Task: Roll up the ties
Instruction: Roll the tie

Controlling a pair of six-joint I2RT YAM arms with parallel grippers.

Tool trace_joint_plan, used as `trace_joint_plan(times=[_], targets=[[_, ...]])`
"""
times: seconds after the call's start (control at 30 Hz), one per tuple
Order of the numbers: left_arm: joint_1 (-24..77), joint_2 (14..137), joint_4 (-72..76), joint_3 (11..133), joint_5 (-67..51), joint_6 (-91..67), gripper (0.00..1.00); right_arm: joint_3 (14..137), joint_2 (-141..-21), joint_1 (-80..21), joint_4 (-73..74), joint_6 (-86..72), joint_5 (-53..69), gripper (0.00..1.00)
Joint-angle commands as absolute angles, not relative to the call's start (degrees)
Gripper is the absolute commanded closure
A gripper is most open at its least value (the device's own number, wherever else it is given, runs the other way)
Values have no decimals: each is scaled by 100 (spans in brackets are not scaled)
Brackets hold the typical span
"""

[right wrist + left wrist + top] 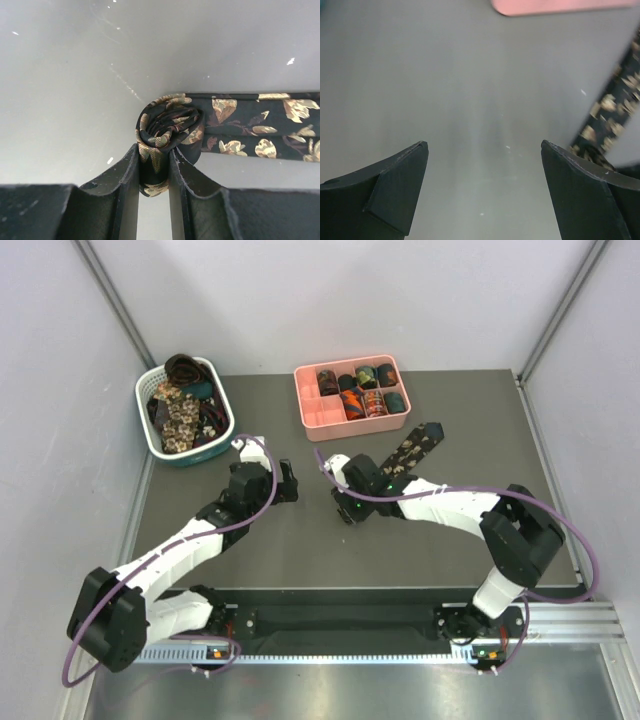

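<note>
A dark tie [415, 447] with a beige floral print lies flat on the grey table, running diagonally away from the right arm. In the right wrist view its near end is wound into a small coil [167, 122], and the flat strip [250, 125] runs off to the right. My right gripper [153, 150] is shut on the lower edge of that coil and sits at mid-table [352, 485]. My left gripper [292, 485] hovers a little to the left of it. In the left wrist view the left gripper [484, 145] is wide open over bare table, with the tie [615, 115] just beyond its right finger.
A pink divided tray [350, 425] at the back centre holds several rolled ties [365, 390]. A white-and-teal slotted basket [150, 430] at the back left holds several loose ties [180, 410]. The tray's edge [560, 6] shows at the top of the left wrist view.
</note>
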State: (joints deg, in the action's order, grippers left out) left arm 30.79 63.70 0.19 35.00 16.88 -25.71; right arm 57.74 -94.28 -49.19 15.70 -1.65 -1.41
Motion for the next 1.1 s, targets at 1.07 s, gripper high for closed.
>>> trace_joint_plan(times=[1.07], targets=[[4315, 8190, 3322, 2970, -1626, 940, 1, 6583, -11135, -2514, 1608, -712, 5677, 100]])
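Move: The rolled part of the tie is pinched in the right fingertips, just off the table; its flat tail runs out from there, its middle about 9 cm ahead and 10 cm right of that hand. From the empty left hand the roll lies some 15 cm to the right, 7 cm back and 8 cm below. The pink box's middle is about 23 cm straight ahead of the right hand. Keeping its pinch on the roll, the right hand stays nearly in place and turns its wrist some 50 degrees, so the fingers swing from pointing steeply down to pointing mostly left, winding towards the tail. The left hand, staying wide open, sweeps right about 13 cm, also back and down, turning roughly 50 degrees clockwise to bring its fingers up close to the roll, with no touch to be seen. ##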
